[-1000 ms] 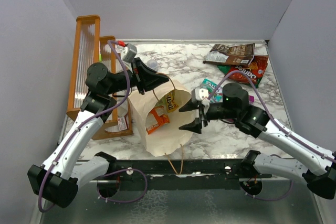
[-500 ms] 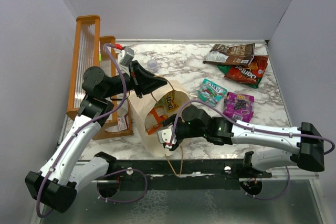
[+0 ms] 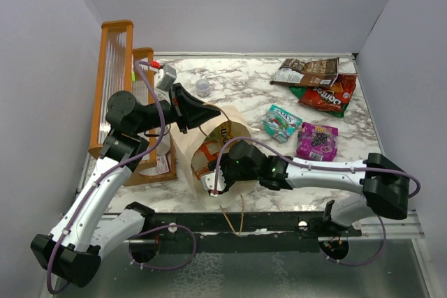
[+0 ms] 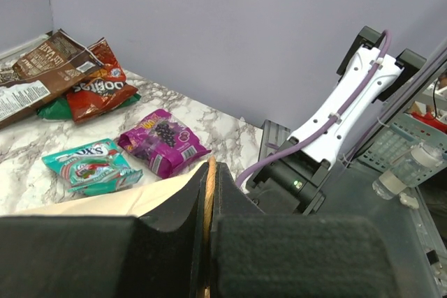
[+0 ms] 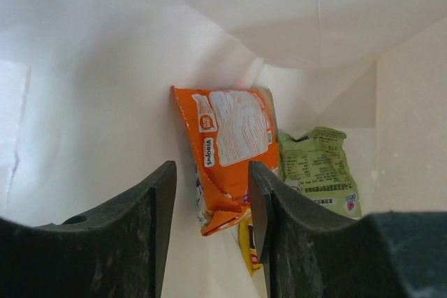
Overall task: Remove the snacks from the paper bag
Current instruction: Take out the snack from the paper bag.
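Observation:
The paper bag (image 3: 187,146) lies on its side, mouth facing right. My left gripper (image 3: 215,112) is shut on its tan handle (image 4: 208,190) and holds the mouth up. My right gripper (image 3: 208,178) is inside the bag, open. Its fingers (image 5: 157,207) flank the lower end of an orange packet (image 5: 230,141) without touching it. A green packet (image 5: 318,169) and a yellow candy pack (image 5: 246,242) lie beside it. On the table are a brown bag (image 3: 307,71), an orange-red chip bag (image 3: 330,94), a teal-pink packet (image 3: 281,122) and a purple pouch (image 3: 318,141).
The orange-framed wooden rack (image 3: 115,95) stands at the left wall, close behind my left arm. A small clear cup (image 3: 202,87) sits behind the bag. Purple-grey walls enclose the table on three sides.
My right arm has swung left from beside the bag and pushed its gripper into the bag's mouth. My left gripper has kept hold of the handle and shifted slightly.

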Available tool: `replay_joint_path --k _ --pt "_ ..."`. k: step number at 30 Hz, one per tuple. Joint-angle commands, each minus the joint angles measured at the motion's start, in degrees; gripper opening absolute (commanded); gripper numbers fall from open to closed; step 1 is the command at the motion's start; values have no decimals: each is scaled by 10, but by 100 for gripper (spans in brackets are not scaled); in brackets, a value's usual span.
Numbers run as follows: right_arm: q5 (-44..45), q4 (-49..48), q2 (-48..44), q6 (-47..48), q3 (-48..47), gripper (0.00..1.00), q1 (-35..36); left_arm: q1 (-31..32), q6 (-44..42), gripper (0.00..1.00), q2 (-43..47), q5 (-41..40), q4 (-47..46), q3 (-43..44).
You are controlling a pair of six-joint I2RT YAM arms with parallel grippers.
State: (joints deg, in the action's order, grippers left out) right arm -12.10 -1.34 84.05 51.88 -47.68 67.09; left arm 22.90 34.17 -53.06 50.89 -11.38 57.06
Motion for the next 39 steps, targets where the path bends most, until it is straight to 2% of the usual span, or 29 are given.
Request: replay_joint_path --k 1,7,14,21,23,27,34,39 --pt "-10 -44 38 21 -12 46 -4 0 0 0 10 -9 -9 5" --pt "-18 -57 68 34 -22 44 -17 0 0 0 12 -12 -9 5" --pt "-4 -73 105 51 -41 36 -16 0 -8 0 12 -11 -1 11" --pt "-1 -42 127 67 -58 38 -16 1 -19 0 12 -12 15 13" --pt "7 -49 127 67 -54 41 -16 0 -22 0 12 -11 17 15" --pt "32 -61 138 65 -53 40 -17 0 -23 0 12 -13 19 16" --pt "54 -68 156 52 -61 19 -18 1 -37 0 16 -16 38 21" --pt "60 -79 136 42 -61 5 -18 0 -43 0 14 -20 46 24"
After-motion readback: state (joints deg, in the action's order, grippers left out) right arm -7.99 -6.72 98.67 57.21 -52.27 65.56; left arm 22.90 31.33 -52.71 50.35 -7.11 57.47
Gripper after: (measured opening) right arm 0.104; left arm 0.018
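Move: The orange snack pack lies inside the bag, about 6 cm ahead of the right hand, 4 cm to its left and 7 cm below. At the same depth, a small green pack sits some 11 cm ahead and 6 cm left, and the yellow M&M's pack about 13 cm ahead, barely left or right. From the left hand, pinching the bag's handle, the orange pack is roughly 35 cm below, 3 cm ahead and 4 cm left. The right hand sinks about 5 cm and reaches 4 cm forward, closing its half-open fingers on the orange pack's edge. ##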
